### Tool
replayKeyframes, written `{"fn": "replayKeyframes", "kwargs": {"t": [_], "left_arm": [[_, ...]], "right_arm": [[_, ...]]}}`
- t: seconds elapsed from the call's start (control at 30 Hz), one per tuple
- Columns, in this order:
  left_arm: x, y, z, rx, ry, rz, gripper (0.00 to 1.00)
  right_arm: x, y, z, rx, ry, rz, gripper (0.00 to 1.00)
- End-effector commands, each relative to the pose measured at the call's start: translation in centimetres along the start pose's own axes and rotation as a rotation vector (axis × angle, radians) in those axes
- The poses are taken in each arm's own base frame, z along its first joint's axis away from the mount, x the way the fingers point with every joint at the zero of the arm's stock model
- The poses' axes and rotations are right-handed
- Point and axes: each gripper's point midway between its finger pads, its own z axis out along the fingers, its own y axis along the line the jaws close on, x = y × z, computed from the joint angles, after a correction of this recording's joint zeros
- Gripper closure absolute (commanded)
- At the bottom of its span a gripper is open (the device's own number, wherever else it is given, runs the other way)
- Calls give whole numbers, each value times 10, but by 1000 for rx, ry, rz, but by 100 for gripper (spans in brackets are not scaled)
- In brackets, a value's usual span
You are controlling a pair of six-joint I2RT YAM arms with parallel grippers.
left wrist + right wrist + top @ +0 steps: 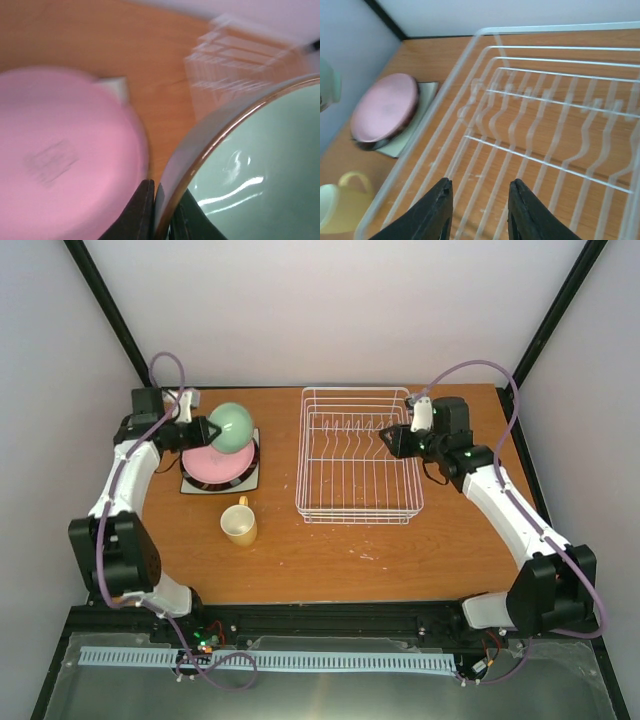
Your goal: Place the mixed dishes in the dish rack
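Note:
My left gripper [207, 428] is shut on the rim of the pale green bowl [232, 427], which hangs tilted above the plate stack. The left wrist view shows that rim pinched between the fingers [142, 210], with the bowl [260, 165] at right. Below lies the pink plate [215, 462] on a dark brown plate [253, 452] and a cream square plate [252, 481]. The yellow mug [239, 523] stands upright nearer the front. The white dish rack [357, 455] has no dishes in it. My right gripper [385, 437] hovers open over its right side, holding nothing [480, 187].
Black frame posts and pale walls close in the table at the back and both sides. In the right wrist view the rack wires [545, 100] lie directly beneath the fingers, with the pink plate [385, 107] and the mug [342, 205] beyond the rack's left edge.

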Motion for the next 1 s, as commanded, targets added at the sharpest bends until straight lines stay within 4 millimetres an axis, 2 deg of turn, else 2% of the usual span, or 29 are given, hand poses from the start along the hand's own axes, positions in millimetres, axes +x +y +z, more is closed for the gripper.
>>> {"fn": "replayKeyframes", "kwargs": {"t": [0.0, 0.07, 0.1, 0.13, 0.2, 0.27, 0.37, 0.43, 0.6, 0.77, 0.97], "left_arm": [[-46, -139, -91, 628, -230, 223, 100], [-34, -170, -110, 790, -220, 286, 99], [-29, -186, -117, 855, -221, 339, 99], [-20, -199, -122, 917, -193, 361, 99], [-2, -222, -129, 1033, -135, 406, 100], [15, -244, -135, 1121, -109, 471, 99], [35, -266, -136, 1200, -55, 513, 99], [42, -276, -136, 1230, -47, 537, 99], [54, -290, -141, 1293, -18, 562, 99], [58, -299, -131, 1320, 3, 560, 99], [56, -306, -124, 1344, 6, 561, 99]], "right_arm": [[-10, 71, -21, -398, -65, -47, 66], [-10, 99, -34, -603, -70, -52, 60], [-2, 112, -41, -715, -40, -42, 53], [-4, 118, -45, -776, -51, -35, 48], [10, 131, -55, -929, -3, -9, 38], [13, 142, -70, -1034, -16, -13, 31], [8, 156, -98, -1152, -50, 4, 22], [3, 163, -116, -1235, -47, 58, 19], [8, 177, -102, -1284, 27, 96, 18], [19, 202, -99, -1345, 124, 111, 19], [22, 216, -98, -1378, 157, 121, 21]]}}
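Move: About 46 cm to the left hand's right and a few centimetres higher and nearer the base waits the empty right gripper, with the dish rack roughly 43 cm right and 4 farther out. The pink plate lies some 17 cm below the left hand, about 4 farther out; the mug is 17 cm back and 7 right. From the right hand, the held green bowl is 40 cm left, 5 farther out and 5 lower; the rack is 20 below, 6 ahead, 4 left. Swinging inward to meet over the rack's left side, the left hand keeps its pinch on the bowl's rim and carries it about 23 cm right, 17 up and 15 back, turning clockwise until its fingers point right. The right hand comes back and left some 14 cm each and up nearly 10, turning counter-clockwise, rolling its left side up some 50 degrees and opening wide towards the bowl's foot. ##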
